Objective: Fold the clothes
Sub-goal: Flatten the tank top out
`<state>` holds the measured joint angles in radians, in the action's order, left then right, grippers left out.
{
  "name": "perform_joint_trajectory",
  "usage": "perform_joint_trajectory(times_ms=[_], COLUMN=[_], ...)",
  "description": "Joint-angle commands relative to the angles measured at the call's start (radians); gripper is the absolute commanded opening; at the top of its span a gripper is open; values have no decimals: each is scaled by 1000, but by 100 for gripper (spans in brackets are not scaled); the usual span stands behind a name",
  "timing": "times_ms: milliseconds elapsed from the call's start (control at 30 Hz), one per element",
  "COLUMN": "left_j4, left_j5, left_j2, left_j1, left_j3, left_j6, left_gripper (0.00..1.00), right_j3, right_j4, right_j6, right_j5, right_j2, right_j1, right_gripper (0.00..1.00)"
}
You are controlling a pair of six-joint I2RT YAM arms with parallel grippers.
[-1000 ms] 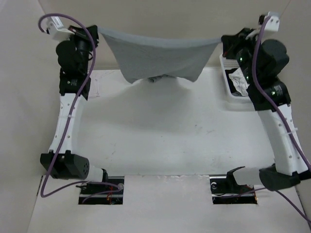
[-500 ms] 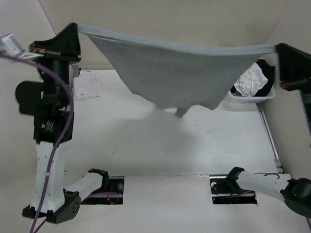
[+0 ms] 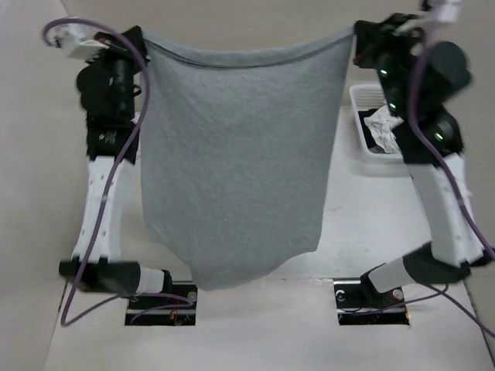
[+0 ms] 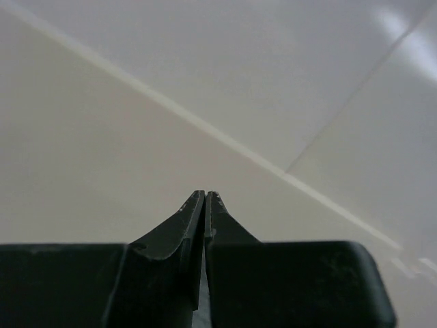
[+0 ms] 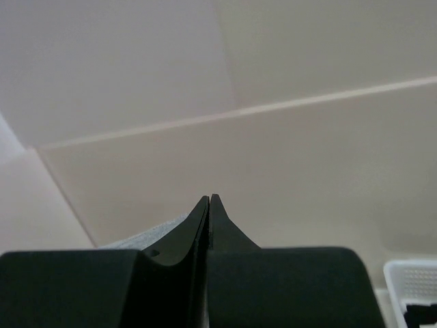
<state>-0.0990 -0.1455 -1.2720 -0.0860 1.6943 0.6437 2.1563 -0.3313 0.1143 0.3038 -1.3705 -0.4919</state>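
The clothes (image 3: 236,162), one plain heather-grey knit garment, hang in the air as a wide sheet in the top view. The stitched top edge is stretched between my two grippers and the lower edge dangles near the arm bases. My left gripper (image 3: 141,35) is shut on the top left corner, my right gripper (image 3: 357,29) on the top right corner. In the left wrist view the left gripper (image 4: 205,194) shows pressed jaws against bare wall. In the right wrist view the right gripper (image 5: 209,197) is shut, with a strip of the grey clothes (image 5: 153,234) at its left.
A white basket (image 3: 360,135) with white and black garments stands at the back right of the white table (image 3: 371,224). Pale walls close in the back and sides. Purple cables loop along both arms.
Both arms have swung while holding the garment. It went from a taut band with a short drape at the back to a long sheet hanging down over the table towards the near edge.
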Motion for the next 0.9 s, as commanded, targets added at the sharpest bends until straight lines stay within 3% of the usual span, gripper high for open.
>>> perform_joint_trajectory(times_ms=[0, 133, 333, 567, 667, 733, 867], left_j4=[25, 54, 137, 197, 174, 119, -45], left_j5=[21, 49, 63, 103, 121, 123, 95], left_j2=[-176, -309, -458, -503, -414, -338, -155], left_j1=[36, 56, 65, 98, 91, 81, 59], left_j3=[11, 161, 444, 654, 607, 498, 131], left_j6=[17, 30, 16, 33, 17, 4, -13], left_gripper=[0, 0, 0, 0, 0, 0, 1], right_j3=[43, 210, 588, 588, 504, 378, -106], right_j4=[-31, -49, -138, -113, -114, -91, 62], right_j6=[100, 111, 148, 176, 171, 171, 157], right_j5=[-150, -167, -203, -189, -187, -193, -192], right_j2=[-154, -332, -551, -469, -363, -276, -15], right_j1=[94, 132, 163, 197, 201, 203, 197], right_gripper=[0, 0, 0, 0, 0, 0, 0])
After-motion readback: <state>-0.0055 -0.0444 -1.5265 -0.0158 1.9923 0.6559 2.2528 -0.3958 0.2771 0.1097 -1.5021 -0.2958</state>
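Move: Both shut grippers hold the tank top high up by its corners, about 45 cm apart. Its middle is some 22 cm right of the left hand, roughly 20 cm back and 15 cm below. The bare table's middle lies about 22 cm right of the left hand, 5 cm back and 60 below; from the right hand, 23 cm left, level, 64 below. The white basket stands some 23 cm ahead and 20 right of the right hand, also far below. Forward and down together, both hands whip the held tank top fast, nearly 20 cm out and 15 to 19 cm down, wrists tipping down some 25 degrees. Then they swing back up to about the starting height and pull back roughly 13 cm, wrists tilting up again, with both pinches kept throughout. ##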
